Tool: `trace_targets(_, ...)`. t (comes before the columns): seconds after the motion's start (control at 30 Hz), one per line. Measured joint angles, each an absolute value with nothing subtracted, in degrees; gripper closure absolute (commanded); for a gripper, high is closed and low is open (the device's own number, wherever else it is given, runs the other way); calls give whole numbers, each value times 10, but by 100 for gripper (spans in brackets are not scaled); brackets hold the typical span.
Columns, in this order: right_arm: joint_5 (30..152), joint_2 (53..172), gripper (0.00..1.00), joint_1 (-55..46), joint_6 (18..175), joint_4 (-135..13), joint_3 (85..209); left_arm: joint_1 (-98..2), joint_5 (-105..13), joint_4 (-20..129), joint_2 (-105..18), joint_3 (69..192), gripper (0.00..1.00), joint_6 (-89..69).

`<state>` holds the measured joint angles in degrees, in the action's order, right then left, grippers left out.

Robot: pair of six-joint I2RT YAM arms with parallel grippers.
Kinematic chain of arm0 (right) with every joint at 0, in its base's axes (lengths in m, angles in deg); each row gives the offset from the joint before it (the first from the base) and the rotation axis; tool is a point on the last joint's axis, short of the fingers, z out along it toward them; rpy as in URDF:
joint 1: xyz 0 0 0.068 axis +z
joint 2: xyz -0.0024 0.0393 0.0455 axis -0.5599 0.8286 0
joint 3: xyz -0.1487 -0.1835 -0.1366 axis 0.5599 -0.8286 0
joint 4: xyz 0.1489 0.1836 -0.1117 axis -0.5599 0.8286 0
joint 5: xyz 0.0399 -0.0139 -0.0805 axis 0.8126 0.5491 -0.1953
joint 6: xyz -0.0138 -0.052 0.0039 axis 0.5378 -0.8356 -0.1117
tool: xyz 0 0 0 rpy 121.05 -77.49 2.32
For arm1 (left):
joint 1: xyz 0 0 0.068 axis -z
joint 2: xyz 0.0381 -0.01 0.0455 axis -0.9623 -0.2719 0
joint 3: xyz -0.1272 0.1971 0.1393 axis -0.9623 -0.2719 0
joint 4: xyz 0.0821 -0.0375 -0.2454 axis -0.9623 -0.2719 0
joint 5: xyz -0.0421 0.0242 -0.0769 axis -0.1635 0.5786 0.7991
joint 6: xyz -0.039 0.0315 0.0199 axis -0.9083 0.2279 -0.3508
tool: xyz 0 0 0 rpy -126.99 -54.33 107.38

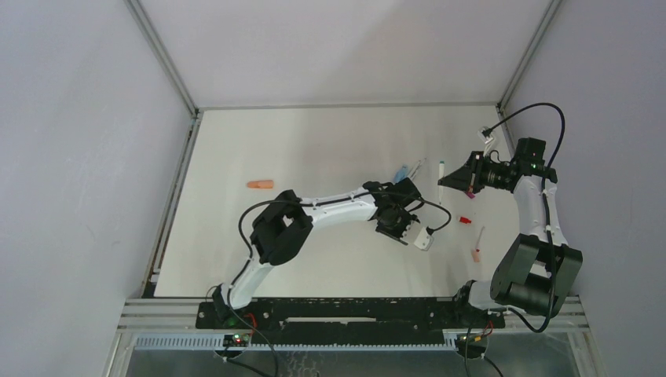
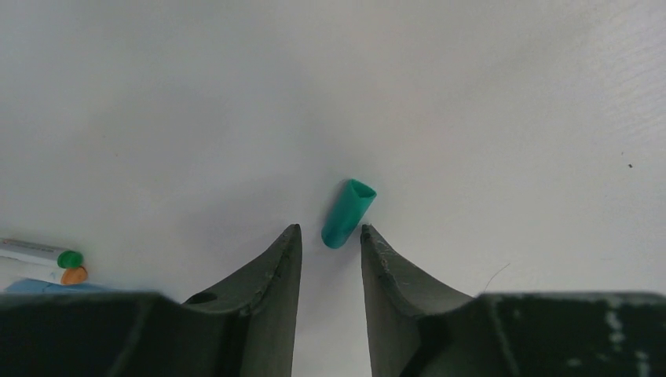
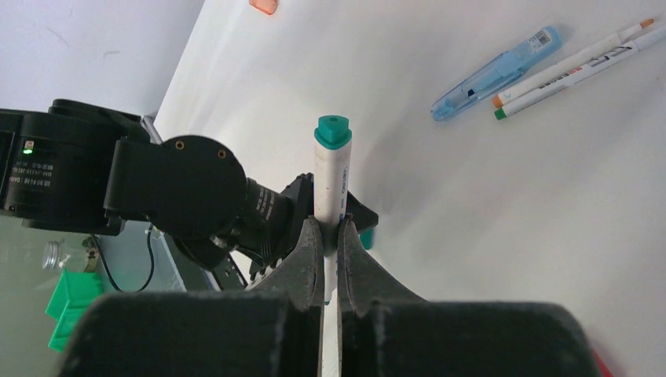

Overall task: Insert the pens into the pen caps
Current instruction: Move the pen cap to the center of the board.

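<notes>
A teal pen cap (image 2: 348, 214) lies on the white table, open end away from me. My left gripper (image 2: 330, 233) is open and low over it, with the cap's closed end just between the fingertips and close to the right finger (image 2: 377, 251). In the top view the left gripper (image 1: 393, 222) points down at mid-table and hides the cap. My right gripper (image 3: 330, 228) is shut on a white pen (image 3: 330, 184) with a teal end, held up off the table. The top view shows the right gripper (image 1: 465, 179) with this pen (image 1: 441, 171) crosswise in its fingertips.
Two more pens (image 3: 577, 67) and a light blue cap (image 3: 496, 72) lie together behind the left gripper. A salmon-orange cap (image 1: 260, 184) sits far left. A red piece (image 1: 464, 220) and a pink-ended pen (image 1: 477, 250) lie near the right arm's base.
</notes>
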<state>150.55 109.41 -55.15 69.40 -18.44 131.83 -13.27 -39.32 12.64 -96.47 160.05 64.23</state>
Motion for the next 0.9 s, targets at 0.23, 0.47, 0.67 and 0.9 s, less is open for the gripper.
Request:
trace_targets(0.23, 1511, 1094, 100, -556, 694, -184, 1318, -119, -403, 120, -965, 1601, 82, 646)
trace_targets(0.47, 1515, 1094, 100, -560, 694, -184, 1318, -115, -406, 111, -965, 1601, 98, 645)
trace_targets(0.67, 1515, 1094, 100, -562, 694, -184, 1318, -114, -409, 111, -953, 1586, 100, 597)
trace_targets(0.9, 1515, 1094, 100, -561, 694, -183, 1318, -114, -413, 119, -894, 1499, 100, 446)
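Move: The teal pen cap lies almost between the left hand's open fingers, about 1 cm back from the hand point and at its height. The blue clip pen is about 16 cm ahead of that hand, straight ahead; the two white pens some 18 cm ahead and 4 cm right; the red cap about 5 cm ahead and 20 cm right. From the right hand, which still holds the uncapped pen, the teal cap is roughly 7 cm back, 10 cm left and 18 cm below. Back by just over 1 cm, low over the board, the left hand centres its fingers on the teal cap, then shuts them and pinches it. It then speeds up level, without lifting, about 4 cm left and 3 cm further back, carrying the cap away from the white pens while the wrist turns some 20 degrees, mostly counter-clockwise. The right hand keeps its grip on the pen and stays in place. ##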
